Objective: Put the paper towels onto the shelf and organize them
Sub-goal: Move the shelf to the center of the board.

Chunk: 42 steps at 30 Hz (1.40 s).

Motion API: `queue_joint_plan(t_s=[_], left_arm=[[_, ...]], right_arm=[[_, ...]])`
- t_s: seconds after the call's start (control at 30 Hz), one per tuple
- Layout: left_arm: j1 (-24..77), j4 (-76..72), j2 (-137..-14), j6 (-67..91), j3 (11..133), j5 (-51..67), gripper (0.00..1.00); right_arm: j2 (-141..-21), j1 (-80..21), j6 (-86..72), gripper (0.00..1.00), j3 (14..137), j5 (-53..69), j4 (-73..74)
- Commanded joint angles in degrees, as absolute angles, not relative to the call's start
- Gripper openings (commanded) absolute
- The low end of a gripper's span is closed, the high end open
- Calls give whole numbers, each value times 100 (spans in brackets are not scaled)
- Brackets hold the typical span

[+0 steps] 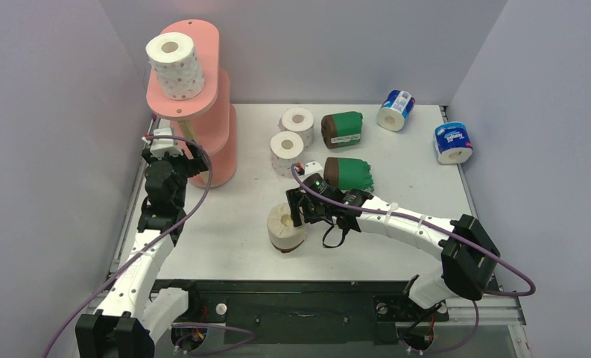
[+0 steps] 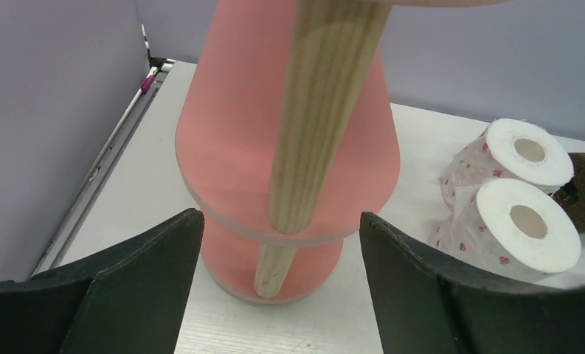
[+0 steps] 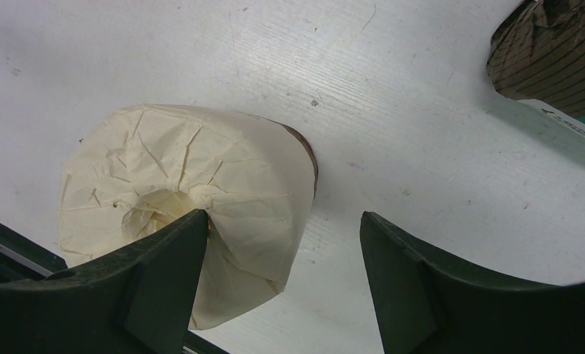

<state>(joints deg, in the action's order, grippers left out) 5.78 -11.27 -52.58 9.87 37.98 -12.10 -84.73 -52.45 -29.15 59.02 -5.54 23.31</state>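
The salmon-pink shelf stands at the back left, with one red-dotted white roll upright on its top board. My left gripper is open and empty, right in front of the shelf's near end and its wooden post. On the table lie two more dotted rolls, two green-wrapped rolls and two blue-white rolls. My right gripper is open over the cream roll. Its left fingertip touches the roll's top, and the right finger is clear of it.
Grey walls close in the table on the left, back and right. The two dotted rolls sit just right of the shelf. A green-wrapped roll's brown end lies close behind my right gripper. The table's near edge is just below the cream roll.
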Motion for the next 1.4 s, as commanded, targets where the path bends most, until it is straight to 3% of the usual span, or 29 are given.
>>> queue_joint_plan(t_s=[0.0, 0.3, 0.8, 1.13, 1.37], left_arm=[[421, -1851, -5450, 1062, 4009, -978, 75], [421, -2349, -5935, 1104, 4057, -843, 70], [421, -2707, -6351, 1003, 4034, -750, 53], [422, -2676, -6429, 1042, 4123, -607, 29], [439, -2601, -6317, 1060, 4071, -569, 19]], right_arm=[[-8321, -5175, -2860, 70, 5820, -580, 2274], [-8207, -5156, -2856, 71, 5727, -584, 2291], [-8073, -5116, -2857, 70, 5517, -578, 2230], [-8006, -5106, -2864, 70, 5505, -590, 2258], [-7976, -5106, -2865, 70, 5510, -601, 2274]])
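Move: The shelf's upper wooden post stands about 5 cm straight ahead of the left hand, 1 cm to its right and roughly level with it, between the open fingers' line of reach. The middle tier's centre is some 15 cm ahead and 6 cm below; the nearer white roll stands about 11 cm ahead, 25 cm right and 20 cm down, the farther one 20 cm ahead and 28 cm right. From the right hand the post is about 17 cm ahead, 26 cm left and 16 cm up. The left hand reaches forward about 4 cm under the top tier to the upper post, easing some 2 cm down, with the wrist kept nearly level and the fingers narrowing as it goes. It then stops and pinches the post near its lower end, just above the middle tier, the grip load rising as the fingers settle, while the right hand, a finger still at the cream roll's core, drifts about 1 cm to its right. ##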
